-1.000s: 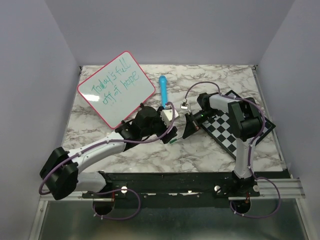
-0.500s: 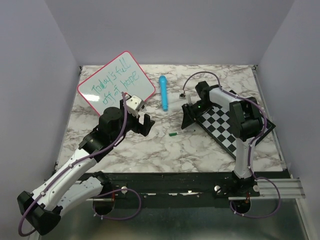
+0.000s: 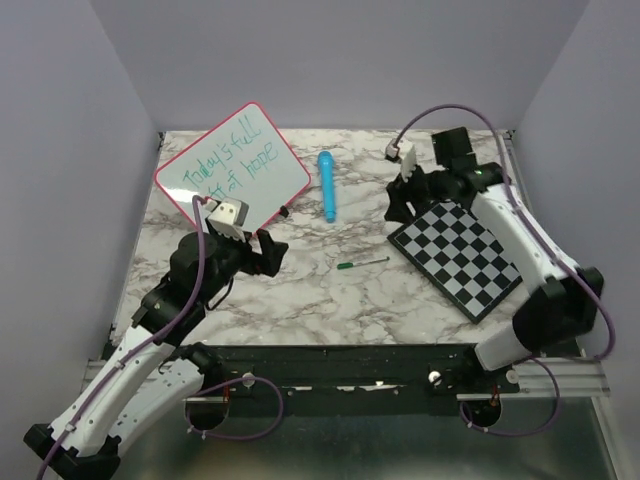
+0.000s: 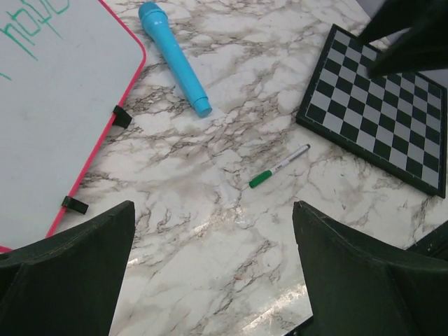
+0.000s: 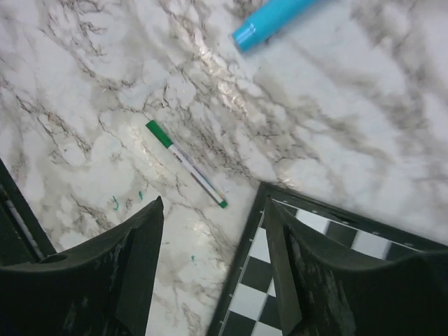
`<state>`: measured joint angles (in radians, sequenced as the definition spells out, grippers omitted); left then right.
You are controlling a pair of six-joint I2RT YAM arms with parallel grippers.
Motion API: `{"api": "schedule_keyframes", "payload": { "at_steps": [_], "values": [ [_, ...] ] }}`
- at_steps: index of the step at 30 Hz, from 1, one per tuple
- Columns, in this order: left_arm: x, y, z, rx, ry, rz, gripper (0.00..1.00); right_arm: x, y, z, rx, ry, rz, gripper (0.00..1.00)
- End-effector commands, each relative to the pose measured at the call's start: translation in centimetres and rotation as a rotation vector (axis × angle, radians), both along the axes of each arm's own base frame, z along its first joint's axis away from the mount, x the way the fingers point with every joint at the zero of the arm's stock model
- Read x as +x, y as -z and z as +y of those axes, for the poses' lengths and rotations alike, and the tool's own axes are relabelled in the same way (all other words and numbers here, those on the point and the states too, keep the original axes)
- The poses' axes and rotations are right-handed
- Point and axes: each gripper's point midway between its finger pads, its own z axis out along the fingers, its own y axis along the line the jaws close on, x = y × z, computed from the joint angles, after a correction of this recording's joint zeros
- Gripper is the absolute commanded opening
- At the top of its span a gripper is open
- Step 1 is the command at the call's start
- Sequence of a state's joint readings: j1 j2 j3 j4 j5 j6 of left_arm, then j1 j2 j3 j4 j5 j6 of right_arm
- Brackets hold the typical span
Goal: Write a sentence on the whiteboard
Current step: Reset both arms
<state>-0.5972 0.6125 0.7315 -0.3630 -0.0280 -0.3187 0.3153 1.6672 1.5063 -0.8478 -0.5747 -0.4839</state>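
Note:
The whiteboard [image 3: 232,178] lies at the far left of the table, and its pink-red rim shows in the left wrist view [image 4: 63,112]. The sentence [image 3: 228,165] stands on it in green, in two lines; only its end [image 4: 35,24] shows to the left wrist. A green-capped marker [image 3: 362,263] lies loose on the marble [image 4: 280,166] [image 5: 185,164], held by nothing. My left gripper [image 3: 262,250] hovers open beside the board's near corner [image 4: 213,210]. My right gripper [image 3: 400,205] is open and empty over the chessboard's far-left corner [image 5: 213,203].
A blue cylinder [image 3: 327,185] lies between whiteboard and chessboard [image 4: 175,59]. The black-and-white chessboard [image 3: 470,255] sits skewed at the right [image 5: 336,266]. Small green ink marks [image 5: 115,203] dot the marble near the marker. Walls enclose three sides.
Both grippers left the table's middle, where they met over the marker. The left arm pulled back left. The right one opened and moved up and toward the far side. The marker stays on the marble.

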Motion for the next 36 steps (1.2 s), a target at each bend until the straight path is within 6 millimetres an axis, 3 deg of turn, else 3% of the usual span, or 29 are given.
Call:
{"api": "schedule_keyframes", "payload": {
  "at_steps": [1, 2, 3, 9, 11, 15, 19, 23, 28, 29, 36],
  "values": [
    [1.5, -3.9, 1.8, -0.081, -0.134, -0.008, 0.99, -0.6, -7.3, -3.1, 0.006, 0.091, -0.384, 0.79],
    [2.0, -5.3, 2.6, -0.091, -0.172, -0.031, 0.99, -1.0, -6.5, -4.4, 0.029, 0.174, -0.352, 0.89],
    [2.2, -5.6, 3.0, -0.086, -0.191, -0.027, 0.99, -1.3, -8.7, -5.4, 0.065, 0.234, -0.433, 0.99],
    [2.6, -8.1, 4.6, -0.017, -0.236, -0.071, 0.99, -2.8, -10.0, -10.8, 0.113, 0.594, -0.478, 1.00],
    [2.5, -8.6, 5.6, 0.020, -0.268, -0.089, 0.99, -3.8, -11.8, -12.0, 0.152, 0.688, -0.531, 1.00],
    [2.4, -7.8, 7.7, 0.107, -0.342, -0.117, 0.99, -4.3, -13.6, -14.3, 0.188, 0.852, -0.602, 1.00],
    [2.7, -6.2, 9.0, 0.172, -0.390, -0.140, 0.99, -4.4, -13.9, -16.1, 0.170, 0.951, -0.652, 1.00],
    [3.4, -3.6, 9.2, 0.222, -0.402, -0.134, 0.99, -4.8, -12.8, -16.2, 0.176, 0.950, -0.656, 1.00],
    [3.7, -2.5, 9.1, 0.201, -0.398, -0.194, 0.99, -4.6, -11.6, -16.7, 0.200, 0.987, -0.685, 1.00],
    [3.7, -1.5, 8.9, 0.206, -0.386, -0.189, 0.99, -4.6, -11.2, -16.8, 0.201, 0.994, -0.686, 1.00],
    [2.5, -2.4, 7.8, 0.125, -0.306, -0.268, 0.99, -4.0, -8.3, -17.0, 0.212, 0.975, -0.700, 1.00]
  ]
}}
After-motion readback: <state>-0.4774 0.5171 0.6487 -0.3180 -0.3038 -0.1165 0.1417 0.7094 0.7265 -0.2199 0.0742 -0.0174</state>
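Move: The right hand has just left the marker, which lies on the table about 6 cm back, 6 cm to its left and 15 cm below it; the checkered board's middle is some 19 cm to its right, 3 cm back and equally low. From the left hand the whiteboard's middle is roughly 25 cm ahead, 12 cm left and 20 cm down, the blue microphone 26 cm ahead and 12 cm right, and the marker 8 cm ahead and 19 cm right. Swinging away from the marker, the right hand first shoots up some 13 cm, then goes about 17 cm right and a little back to over the checkered board, sinking part way, while its fingers spread fully and it levels and turns clockwise. The left hand, still wide open, arcs up and down again, shifting about 8 cm left and slightly forward towards the whiteboard, turning counter-clockwise. ##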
